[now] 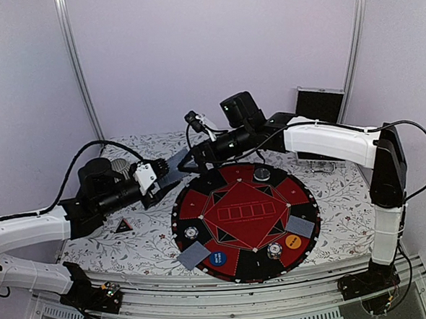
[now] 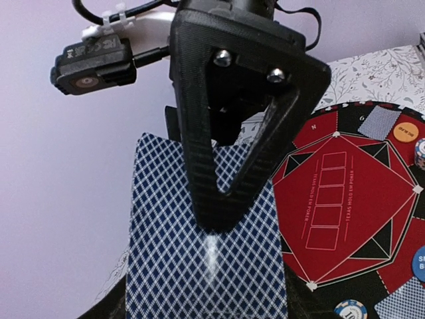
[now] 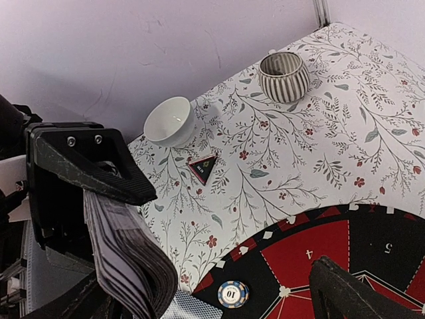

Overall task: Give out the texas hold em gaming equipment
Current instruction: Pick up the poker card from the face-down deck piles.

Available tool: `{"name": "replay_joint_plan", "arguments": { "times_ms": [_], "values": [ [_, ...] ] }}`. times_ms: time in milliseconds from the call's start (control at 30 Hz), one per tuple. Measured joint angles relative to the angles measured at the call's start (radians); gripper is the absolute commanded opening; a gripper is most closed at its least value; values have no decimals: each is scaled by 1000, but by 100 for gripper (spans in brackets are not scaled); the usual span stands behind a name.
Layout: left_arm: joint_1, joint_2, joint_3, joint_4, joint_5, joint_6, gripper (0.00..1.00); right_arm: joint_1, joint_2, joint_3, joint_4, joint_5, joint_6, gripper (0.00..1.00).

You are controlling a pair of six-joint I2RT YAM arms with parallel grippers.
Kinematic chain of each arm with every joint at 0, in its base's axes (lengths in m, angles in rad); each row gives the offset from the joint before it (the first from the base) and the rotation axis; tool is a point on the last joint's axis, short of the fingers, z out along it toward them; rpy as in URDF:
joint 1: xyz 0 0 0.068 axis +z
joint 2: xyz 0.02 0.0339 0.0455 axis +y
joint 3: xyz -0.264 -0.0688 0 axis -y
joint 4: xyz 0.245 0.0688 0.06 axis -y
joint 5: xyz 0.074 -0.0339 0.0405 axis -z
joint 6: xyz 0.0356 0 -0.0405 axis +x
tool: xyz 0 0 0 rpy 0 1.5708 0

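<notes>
My left gripper (image 1: 161,176) is shut on a thick deck of playing cards (image 2: 206,266), blue diamond backs facing its camera. My right gripper (image 1: 193,154) stands open at the deck. One of its black fingers (image 2: 229,139) lies over the top card, and the other finger (image 3: 352,292) hangs above the round red-and-black poker mat (image 1: 244,201). The deck's edge (image 3: 129,259) bulges at the left of the right wrist view. On the mat lie two cards (image 1: 193,255) (image 1: 299,225), a blue disc (image 1: 218,259), an orange disc (image 1: 293,242) and three striped chips (image 1: 191,233) (image 1: 275,250) (image 1: 262,174).
A ribbed grey cup (image 3: 283,73), a white bowl (image 3: 170,121) and a small black triangular marker (image 3: 202,167) stand on the floral cloth left of the mat. A black silver-edged case (image 1: 319,104) stands open at the back right. Purple walls close in at the back, left and right.
</notes>
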Motion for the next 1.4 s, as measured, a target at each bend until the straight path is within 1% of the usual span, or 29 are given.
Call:
{"name": "replay_joint_plan", "arguments": {
  "times_ms": [467,733,1067,1400],
  "values": [
    [-52,2,-13,2,-19,-2,55,0,-10,-23,-8,21,-11,100],
    [-103,31,-13,7,-27,-10,54,6,-66,-103,-14,20,-34,100],
    [-148,40,-13,11,-48,-12,53,14,-112,-165,-15,27,-43,99],
    [-183,40,-13,25,-58,-13,53,14,-198,-220,-26,82,-53,99]
  ]
}}
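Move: The face-down deck of poker cards is still held up by the left hand, its middle some 2 cm ahead and 3 cm to the right of that hand, at its height. From the wide-open right hand, the deck lies about 3 cm back, 2 cm to the left and 1 cm lower. Also from the right hand, the "10" chip is roughly 11 cm back and the dealt card 18 cm back, both straight in line sideways and some 20 cm below. With its rear fingertip on the patterned back of the deck, the right hand, still wide open, drags at the outermost card while both hands travel right and back together. The right hand covers about 5 cm, dipping slightly and rising again. The left keeps its grip on the deck, going some 6 cm right and back and a little down, and turning slightly clockwise. ##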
